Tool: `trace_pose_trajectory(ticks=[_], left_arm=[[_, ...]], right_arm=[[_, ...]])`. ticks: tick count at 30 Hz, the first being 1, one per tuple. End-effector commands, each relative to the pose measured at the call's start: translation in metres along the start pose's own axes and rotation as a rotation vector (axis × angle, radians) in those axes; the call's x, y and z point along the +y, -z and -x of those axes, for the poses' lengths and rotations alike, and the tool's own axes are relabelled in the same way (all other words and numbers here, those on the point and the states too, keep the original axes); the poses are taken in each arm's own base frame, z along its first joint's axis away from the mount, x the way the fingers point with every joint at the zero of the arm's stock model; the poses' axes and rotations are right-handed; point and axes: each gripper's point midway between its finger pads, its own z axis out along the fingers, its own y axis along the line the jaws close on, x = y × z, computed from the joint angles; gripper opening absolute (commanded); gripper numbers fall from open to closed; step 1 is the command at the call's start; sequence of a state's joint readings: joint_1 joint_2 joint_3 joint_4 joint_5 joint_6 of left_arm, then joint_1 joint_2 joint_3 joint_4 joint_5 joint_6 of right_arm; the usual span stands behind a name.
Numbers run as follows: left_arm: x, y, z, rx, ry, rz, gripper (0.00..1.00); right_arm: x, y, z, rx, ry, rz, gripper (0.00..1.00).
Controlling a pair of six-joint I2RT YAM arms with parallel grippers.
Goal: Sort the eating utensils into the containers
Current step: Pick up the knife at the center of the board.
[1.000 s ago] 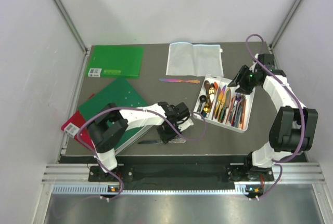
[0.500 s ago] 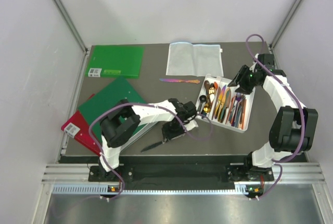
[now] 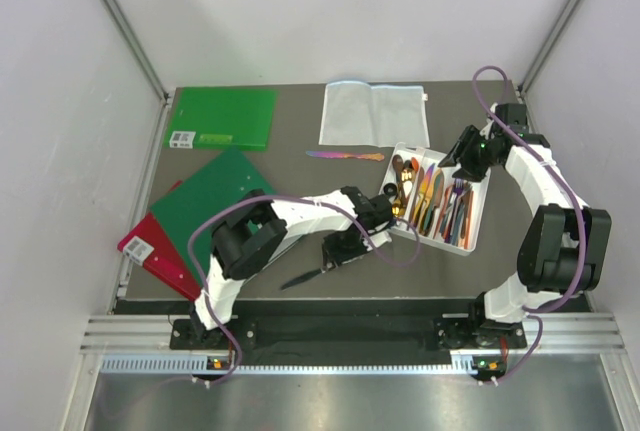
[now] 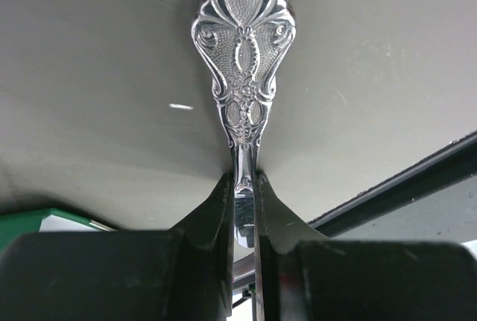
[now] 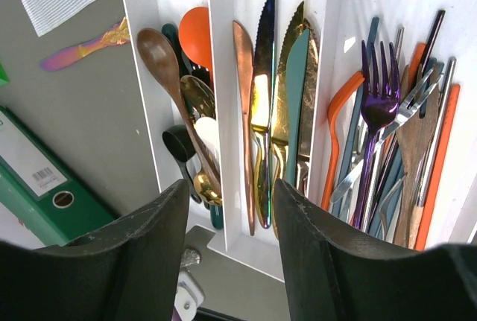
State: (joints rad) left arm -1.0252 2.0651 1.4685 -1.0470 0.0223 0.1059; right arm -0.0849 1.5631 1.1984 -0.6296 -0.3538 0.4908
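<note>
My left gripper (image 3: 338, 251) (image 4: 243, 181) is shut on a silver utensil with an ornate embossed handle (image 4: 243, 60). It holds the utensil (image 3: 301, 277) just left of the tray's near corner, over the dark table. The white compartment tray (image 3: 480, 213) (image 5: 223, 53) holds several spoons, knives, forks and chopsticks in gold, orange, teal and purple. My right gripper (image 3: 463, 154) (image 5: 231, 187) is open and empty over the tray's far end. An iridescent knife (image 3: 345, 155) (image 5: 80, 48) lies on the table left of the tray.
A white mesh pouch (image 3: 375, 113) lies behind the tray. Green books (image 3: 225, 118) (image 3: 213, 196) and a red one (image 3: 148, 247) cover the left side of the table. The table's front edge (image 3: 330, 301) is just below the left gripper.
My left gripper has moved right towards the tray, carrying the silver utensil with it. The right arm has not moved.
</note>
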Motion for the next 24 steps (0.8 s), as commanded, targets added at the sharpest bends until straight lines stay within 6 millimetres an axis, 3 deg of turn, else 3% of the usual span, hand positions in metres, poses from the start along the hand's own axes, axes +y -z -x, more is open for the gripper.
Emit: trace_pose_trajectory(ticks=[1, 4, 12, 18, 24], left_arm=[[0.030, 0.007, 0.096, -0.407, 0.087, 0.131, 0.00], [0.049, 0.032, 0.095, -0.474, 0.157, 0.171, 0.00], [0.097, 0.060, 0.083, -0.525, 0.280, 0.257, 0.00], [0.102, 0.056, 0.073, -0.493, 0.272, 0.265, 0.00], [0.108, 0.072, 0.068, -0.530, 0.305, 0.296, 0.00]], right_arm=[[0.012, 0.015, 0.014, -0.067, 0.036, 0.019, 0.50], [0.011, 0.016, 0.014, -0.068, 0.035, 0.015, 0.50], [0.012, 0.013, 0.016, -0.069, 0.029, 0.017, 0.50], [0.012, 0.014, 0.016, -0.068, 0.030, 0.015, 0.50], [0.013, 0.014, 0.020, -0.073, 0.033, 0.013, 0.50]])
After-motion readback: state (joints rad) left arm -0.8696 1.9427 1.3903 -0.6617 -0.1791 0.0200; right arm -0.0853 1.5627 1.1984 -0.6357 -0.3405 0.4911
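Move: The left hand already grips the silver knife at its neck, just above the table. The tray lies about 17 cm ahead and 25 cm to its right; the rainbow knife is some 27 cm ahead and 5 cm right, the green binder 11 cm ahead and 23 cm left, all at about hand height. From the right hand the tray's middle is about 6 cm back, 4 cm left and 11 cm below. Still pinching the knife, the left hand sweeps it about 12 cm forward towards the tray, fingertips tilting back. ##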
